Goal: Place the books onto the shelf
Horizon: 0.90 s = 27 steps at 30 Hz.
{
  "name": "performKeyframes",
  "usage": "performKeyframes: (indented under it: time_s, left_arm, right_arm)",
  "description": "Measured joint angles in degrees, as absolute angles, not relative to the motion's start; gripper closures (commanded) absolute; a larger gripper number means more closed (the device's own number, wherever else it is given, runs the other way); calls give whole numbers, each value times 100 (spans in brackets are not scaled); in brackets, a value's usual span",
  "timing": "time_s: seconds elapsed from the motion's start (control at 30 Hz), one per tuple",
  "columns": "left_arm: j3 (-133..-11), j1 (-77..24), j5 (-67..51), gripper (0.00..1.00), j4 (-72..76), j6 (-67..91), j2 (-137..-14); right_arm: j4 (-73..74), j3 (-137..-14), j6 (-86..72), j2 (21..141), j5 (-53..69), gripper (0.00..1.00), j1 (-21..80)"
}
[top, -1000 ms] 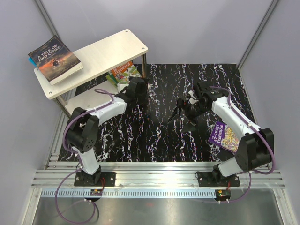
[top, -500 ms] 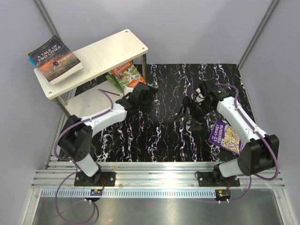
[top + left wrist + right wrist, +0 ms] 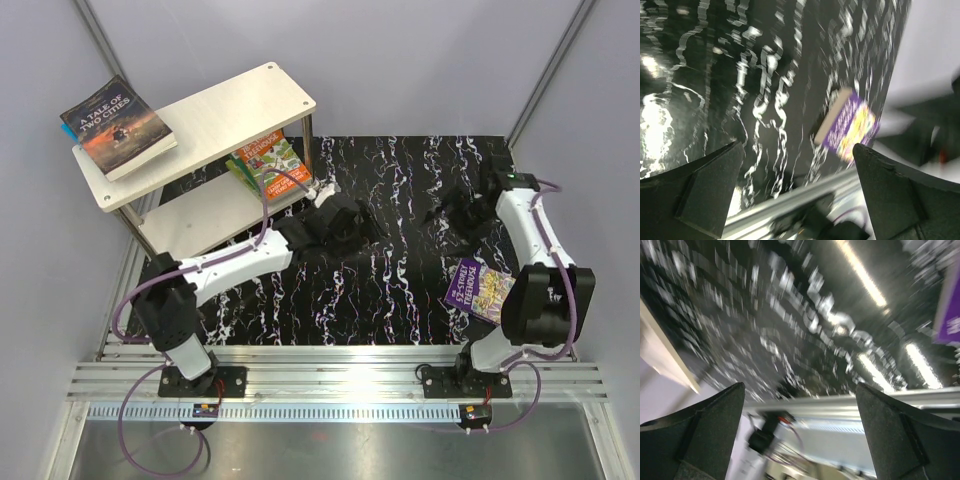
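The shelf [image 3: 225,108] stands at the far left. A dark book, "A Tale of Two Cities" [image 3: 118,127], lies on its top board, and a green and orange book [image 3: 268,160] rests on its lower tier. A purple book [image 3: 480,290] lies flat on the black marbled table at the right and shows blurred in the left wrist view [image 3: 847,125]. My left gripper [image 3: 352,228] hovers open and empty over the table's middle [image 3: 797,192]. My right gripper [image 3: 447,214] is open and empty behind the purple book [image 3: 800,432].
The aluminium rail [image 3: 330,375] runs along the near edge by the arm bases. Grey walls close in the far side and both flanks. The shelf's steel post [image 3: 307,138] stands at its right end. Both wrist views are blurred by motion.
My left arm has stretched away from the shelf's lower tier, rightward over the table's middle. My right arm has swung from the middle back toward the right wall. Both grippers stay open.
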<state>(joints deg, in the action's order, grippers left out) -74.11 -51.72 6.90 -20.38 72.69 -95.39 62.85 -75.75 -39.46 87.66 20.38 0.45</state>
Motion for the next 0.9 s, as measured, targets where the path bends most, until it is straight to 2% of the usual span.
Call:
performKeyframes:
  time_s: [0.13,0.3,0.43,0.7,0.9]
  left_arm:
    - [-7625,-5393,478,1,-2349,6556,-9454]
    - [-6530,-5695,246,1,-2486,6149,-8700]
    - [-5881,-5745,78,1,-2681,6031,-8169]
    - [-5706,-5732,-3,1,-2733,5909,-7787]
    - [-5636,-5732,3,1,-2792,5889,-7697]
  right_arm:
    - [6219,-7767,-3935,9242,1837,0,-1146]
    - [6163,-7546,-3918,9520,1337,0,-2261]
    - [6145,-7109,-3848,9620,1041,0,-2808]
    - [6156,-6921,-3234,9703,106,0,-4119]
    - [5791,-6403,-3028,9924,5,0,-4359]
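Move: The purple 52-Storey Treehouse book lies alone on the table, its middle about 11 cm back and 14 cm to the right of the open right hand, some 14 cm lower. The front rail runs about 12 cm nearer the base than the book's middle, and the side wall stands roughly 17 cm to the right of it. From the empty left hand the book is some 28 cm right, 10 cm back and 16 cm below. The right hand comes in close over the right-hand, author-name end of the purple book; contact can't be seen. It sweeps about 25 cm right, soon also back and down, turning clockwise some 35 degrees and tipping until its wide-open fingers point nearly straight down. The open left hand meanwhile draws back towards its base and somewhat left, turning clockwise. ##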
